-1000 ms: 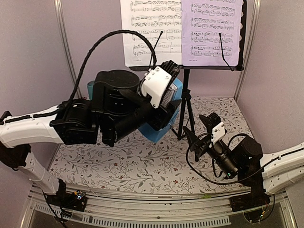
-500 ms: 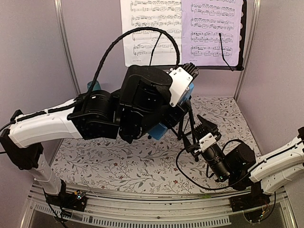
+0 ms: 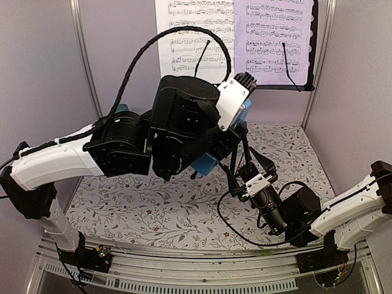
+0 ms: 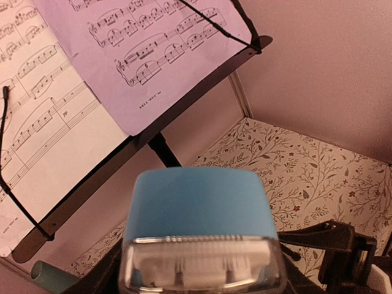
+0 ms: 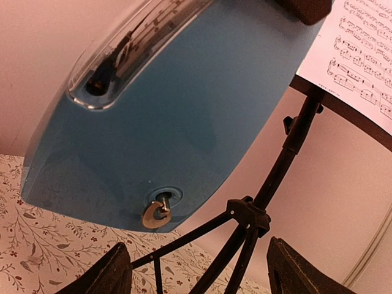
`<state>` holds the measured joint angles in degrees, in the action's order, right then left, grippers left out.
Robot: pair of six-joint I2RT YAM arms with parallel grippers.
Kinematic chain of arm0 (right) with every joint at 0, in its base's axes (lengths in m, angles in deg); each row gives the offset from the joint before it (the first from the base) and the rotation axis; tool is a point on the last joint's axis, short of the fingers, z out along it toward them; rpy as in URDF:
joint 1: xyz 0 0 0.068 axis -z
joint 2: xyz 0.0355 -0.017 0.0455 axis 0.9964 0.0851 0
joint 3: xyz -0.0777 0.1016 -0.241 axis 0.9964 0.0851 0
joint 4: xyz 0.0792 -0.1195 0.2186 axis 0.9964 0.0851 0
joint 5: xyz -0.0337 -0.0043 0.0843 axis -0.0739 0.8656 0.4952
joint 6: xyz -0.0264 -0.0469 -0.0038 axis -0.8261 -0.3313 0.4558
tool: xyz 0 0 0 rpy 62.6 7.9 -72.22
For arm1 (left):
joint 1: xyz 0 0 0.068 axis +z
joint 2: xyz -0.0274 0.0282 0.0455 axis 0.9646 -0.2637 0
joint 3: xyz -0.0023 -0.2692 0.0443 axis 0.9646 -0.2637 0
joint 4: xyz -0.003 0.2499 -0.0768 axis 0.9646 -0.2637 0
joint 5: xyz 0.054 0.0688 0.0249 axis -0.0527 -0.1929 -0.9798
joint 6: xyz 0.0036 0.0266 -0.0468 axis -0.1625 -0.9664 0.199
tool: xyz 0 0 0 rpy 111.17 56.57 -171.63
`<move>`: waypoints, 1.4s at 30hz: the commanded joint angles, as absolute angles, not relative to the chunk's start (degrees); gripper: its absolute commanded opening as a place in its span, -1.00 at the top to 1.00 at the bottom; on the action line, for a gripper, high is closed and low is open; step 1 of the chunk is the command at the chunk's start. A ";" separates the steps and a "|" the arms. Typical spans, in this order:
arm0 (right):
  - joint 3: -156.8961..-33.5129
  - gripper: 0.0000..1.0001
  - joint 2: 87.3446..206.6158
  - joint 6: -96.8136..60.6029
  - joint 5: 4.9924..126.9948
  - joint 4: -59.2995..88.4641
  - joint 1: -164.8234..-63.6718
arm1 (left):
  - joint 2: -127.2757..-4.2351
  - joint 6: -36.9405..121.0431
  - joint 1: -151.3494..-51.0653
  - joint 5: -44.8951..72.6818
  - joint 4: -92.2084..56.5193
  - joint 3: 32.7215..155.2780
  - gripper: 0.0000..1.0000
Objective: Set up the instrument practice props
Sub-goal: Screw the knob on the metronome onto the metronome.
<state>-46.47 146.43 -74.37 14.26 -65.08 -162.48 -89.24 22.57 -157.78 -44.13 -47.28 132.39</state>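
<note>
My left gripper (image 3: 242,98) is shut on the blue metronome (image 3: 205,163) and holds it tilted in the air above the table. In the left wrist view its blue body (image 4: 199,202) and clear cover fill the space between the jaws. My right gripper (image 3: 248,173) stands open just below it, with nothing between its fingers. The right wrist view looks up at the metronome (image 5: 184,92) and its metal winding key (image 5: 156,211). The black music stand (image 3: 312,55) is behind, with the white page (image 3: 193,37) and the lavender page (image 3: 272,37) on its tray.
The stand's tripod legs (image 5: 245,233) spread close in front of my right gripper (image 5: 202,269). A teal cup (image 3: 120,109) stands at the back left, mostly behind my left arm. Lavender walls close in the floral table (image 3: 153,208) on three sides.
My left arm has lifted the metronome up and to the right, toward the stand. My right gripper has moved left and forward under it, and its jaws have widened.
</note>
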 commanded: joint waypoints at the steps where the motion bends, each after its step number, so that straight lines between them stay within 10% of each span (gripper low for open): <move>1: -49.04 -0.56 148.63 -78.57 12.49 -73.54 -162.92 | -89.13 20.96 -159.08 -44.79 -43.15 135.29 1.00; 42: -51.39 0.23 145.20 -72.28 13.35 -59.23 -162.96 | -87.46 19.90 -160.55 -44.07 -39.86 133.62 1.00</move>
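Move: The metronome's knob sits just off the right hand's open fingertips, about 2 cm ahead, 3 cm to the left and 1 cm higher. The middle of the metronome's body is roughly 6 cm ahead, 7 cm left and 6 cm up from that hand, and the music stand's pole stands some 20 cm ahead and 5 cm left. From the left hand, which still holds the metronome, the knob is about 4 cm back, 4 cm right and 5 cm below. The knob is brought in between the right fingertips: the right hand rises a little over 1 cm and eases about 1 cm to the left late on, its wrist turning slightly clockwise and mostly back again, while its fingers narrow from wide to under half open. The left hand keeps its grip and shifts the metronome about 1 cm back and 1 cm right, towards the right hand. ##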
